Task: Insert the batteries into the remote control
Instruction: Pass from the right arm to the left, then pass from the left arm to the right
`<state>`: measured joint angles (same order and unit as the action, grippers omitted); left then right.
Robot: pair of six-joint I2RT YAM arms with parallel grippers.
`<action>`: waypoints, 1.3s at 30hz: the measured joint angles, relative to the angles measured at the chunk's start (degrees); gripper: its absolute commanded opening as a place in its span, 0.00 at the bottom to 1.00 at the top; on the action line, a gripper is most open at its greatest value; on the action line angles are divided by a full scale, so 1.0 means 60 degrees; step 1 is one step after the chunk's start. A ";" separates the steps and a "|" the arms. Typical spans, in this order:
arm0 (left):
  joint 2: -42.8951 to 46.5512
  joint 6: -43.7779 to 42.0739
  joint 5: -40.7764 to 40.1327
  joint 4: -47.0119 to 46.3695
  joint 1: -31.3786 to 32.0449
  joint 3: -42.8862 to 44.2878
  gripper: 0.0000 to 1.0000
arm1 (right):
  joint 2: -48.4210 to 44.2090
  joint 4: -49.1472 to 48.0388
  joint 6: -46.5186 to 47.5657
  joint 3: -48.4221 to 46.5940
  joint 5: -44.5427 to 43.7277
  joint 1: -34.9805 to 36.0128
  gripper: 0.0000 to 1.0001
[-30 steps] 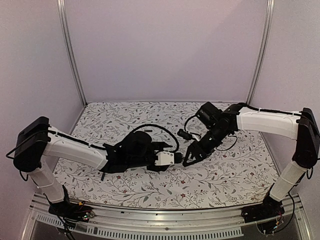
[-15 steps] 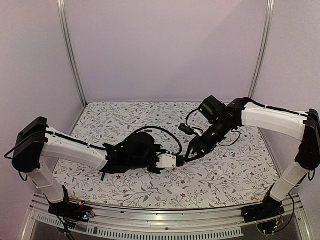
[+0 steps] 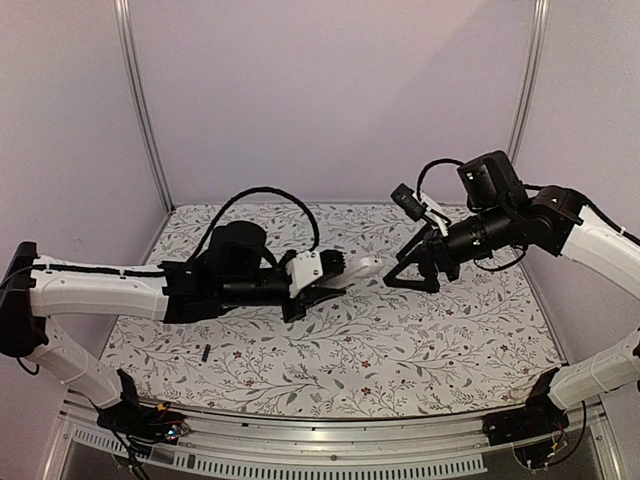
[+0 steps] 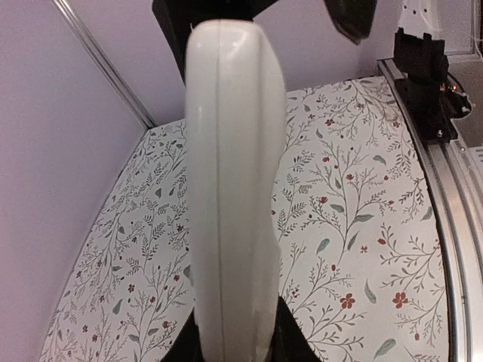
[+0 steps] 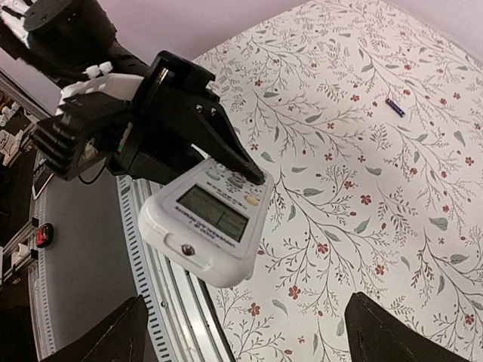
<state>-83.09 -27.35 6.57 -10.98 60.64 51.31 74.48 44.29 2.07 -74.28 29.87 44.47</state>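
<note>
My left gripper (image 3: 332, 276) is shut on the remote control (image 3: 356, 265) and holds it in the air over the middle of the table. In the left wrist view the remote control (image 4: 230, 188) stands edge-on between the dark fingers (image 4: 302, 348). The right wrist view shows the remote control (image 5: 205, 220) with its display and buttons facing the camera, gripped at the button end by the left gripper (image 5: 226, 162). My right gripper (image 3: 408, 276) is open, just right of the remote's free end, holding nothing. One battery (image 3: 203, 352) lies on the table at front left. A battery (image 5: 395, 107) also shows on the cloth.
A floral cloth (image 3: 420, 350) covers the table. The metal front rail (image 5: 162, 249) runs under the remote in the right wrist view. Pale walls and corner posts (image 3: 140, 100) close in the left, back and right sides.
The left gripper closed on the remote and lifted it farther up and toward the back. The right gripper opened, let go of the remote and drew back to the right.
</note>
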 measured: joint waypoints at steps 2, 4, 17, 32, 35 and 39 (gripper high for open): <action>0.0288 0.0688 0.0532 -0.0036 -0.0182 0.0098 0.02 | -0.0550 -0.0499 -0.0022 0.0229 0.0000 0.0000 0.92; 0.0528 0.1432 0.1162 -0.0117 -0.0415 0.0175 0.02 | -0.0965 -0.1031 -0.0066 0.0390 0.0084 0.0000 0.92; 0.0721 0.4838 0.4167 -0.0991 -0.1147 0.0637 0.04 | -0.0648 -0.5053 -0.1530 0.0699 0.1399 0.0029 0.82; -0.0062 0.6706 0.5162 -0.1738 -0.1464 0.0994 0.05 | 0.0798 -0.6579 -0.2506 0.0288 0.2080 0.0262 0.52; -0.0106 0.6976 0.5300 -0.1927 -0.1570 0.0991 0.05 | 0.0867 -0.6750 -0.2630 0.0277 0.2127 0.0277 0.38; -0.0106 0.7162 0.5384 -0.2251 -0.1683 0.0984 0.07 | 0.0907 -0.6932 -0.2743 0.0255 0.2171 0.0277 0.27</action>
<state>-83.72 15.62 38.87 -24.49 50.54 57.21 79.92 2.70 -14.39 -72.75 42.89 46.13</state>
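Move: The left hand already holds the remote control by its button end; the remote's middle is some 5 cm to the right of that hand, 3 cm ahead and about level with it. From the empty, wide-open right hand, the remote lies about 10 cm to the left, 2 cm ahead and 5 cm lower. A battery lies on the table roughly 17 cm ahead of the left hand, 7 cm to its left and 20 cm below. Keeping its grip, the left hand lifts the remote about 10 cm and swings it round until its fingers, which pointed down to the right, point level to the right. The right hand rises about as much while its fingers tip up some 30 degrees to point level to the left, then goes about 7 cm left to the remote and closes from wide open to about a third around its screen end, beyond the left fingers. ##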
